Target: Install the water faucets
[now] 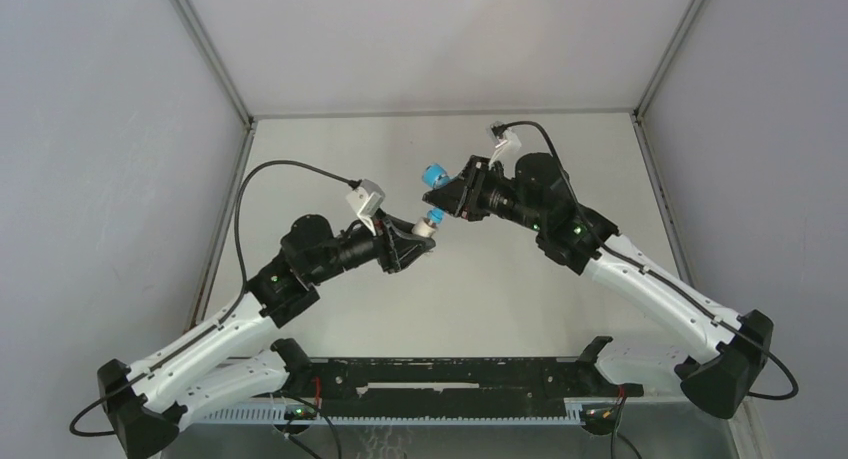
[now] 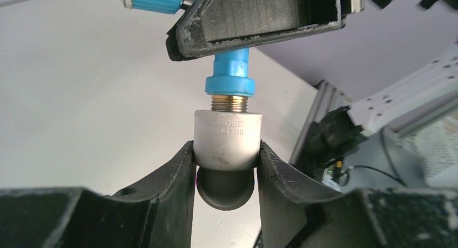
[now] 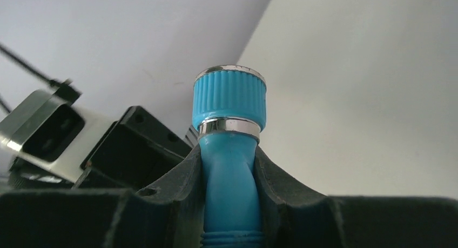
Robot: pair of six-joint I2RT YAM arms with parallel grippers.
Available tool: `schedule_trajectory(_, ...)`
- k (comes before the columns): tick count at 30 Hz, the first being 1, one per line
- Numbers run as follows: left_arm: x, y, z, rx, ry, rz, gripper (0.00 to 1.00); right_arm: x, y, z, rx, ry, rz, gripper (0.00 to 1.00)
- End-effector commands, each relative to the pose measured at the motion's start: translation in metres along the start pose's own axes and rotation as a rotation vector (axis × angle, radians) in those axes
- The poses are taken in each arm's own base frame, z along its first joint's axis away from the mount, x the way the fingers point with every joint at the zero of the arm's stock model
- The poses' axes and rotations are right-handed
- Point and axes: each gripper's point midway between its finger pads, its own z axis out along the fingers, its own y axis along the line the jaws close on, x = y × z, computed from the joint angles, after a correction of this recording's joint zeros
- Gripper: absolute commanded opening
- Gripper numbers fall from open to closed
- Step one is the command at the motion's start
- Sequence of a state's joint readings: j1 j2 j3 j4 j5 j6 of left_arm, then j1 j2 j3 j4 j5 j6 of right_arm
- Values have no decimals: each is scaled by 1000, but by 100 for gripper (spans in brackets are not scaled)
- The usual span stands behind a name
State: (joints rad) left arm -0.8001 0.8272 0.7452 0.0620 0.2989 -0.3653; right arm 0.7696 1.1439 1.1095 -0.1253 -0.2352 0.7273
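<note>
The bright-blue water faucet (image 1: 434, 175) hangs in the air above the middle of the table, between the two arms. My right gripper (image 1: 447, 192) is shut on its blue body (image 3: 229, 178), whose ribbed cap (image 3: 229, 101) rises above the fingers. My left gripper (image 1: 417, 235) is shut on a short white cylindrical fitting (image 2: 227, 137). The faucet's blue collar (image 2: 229, 84) and brass thread (image 2: 229, 101) sit at the mouth of that fitting. The right gripper's black finger (image 2: 259, 21) shows across the top of the left wrist view.
The pale table (image 1: 440, 299) is enclosed by grey walls (image 1: 110, 129) on three sides. A black rail (image 1: 450, 379) with the arm bases runs along the near edge. Cables loop from both wrists.
</note>
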Motion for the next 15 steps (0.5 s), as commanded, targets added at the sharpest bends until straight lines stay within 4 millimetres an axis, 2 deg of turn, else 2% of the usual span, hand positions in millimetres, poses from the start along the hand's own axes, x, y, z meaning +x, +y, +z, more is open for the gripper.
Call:
schedule_trajectory(1,-57,10,2,-130,-181,185,0,46,-21,-2,176,202,103,0)
schedule_trajectory(10,-29,31,18,-335,-50,493,0,66,-41,16,295,280,183,0)
schedule_trajectory(15,-19,46,21,-462,-31,637,0,71,-56,23,356,280,223,0)
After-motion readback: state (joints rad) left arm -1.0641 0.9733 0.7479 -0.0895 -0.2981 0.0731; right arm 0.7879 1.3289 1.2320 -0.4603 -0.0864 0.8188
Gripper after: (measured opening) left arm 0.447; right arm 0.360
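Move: The faucet, gripped by the right hand, has its middle roughly 7 cm ahead of the left hand, 2 cm to its right and 2 cm above, its brass thread facing the white fitting. That fitting, held in the left fingers, lies about 6 cm back from the right hand, some 3 cm to its left and about 3 cm lower. Both hands sink about 8 cm, the left also forward, tipping fingers down and keeping fitting at faucet's thread. ##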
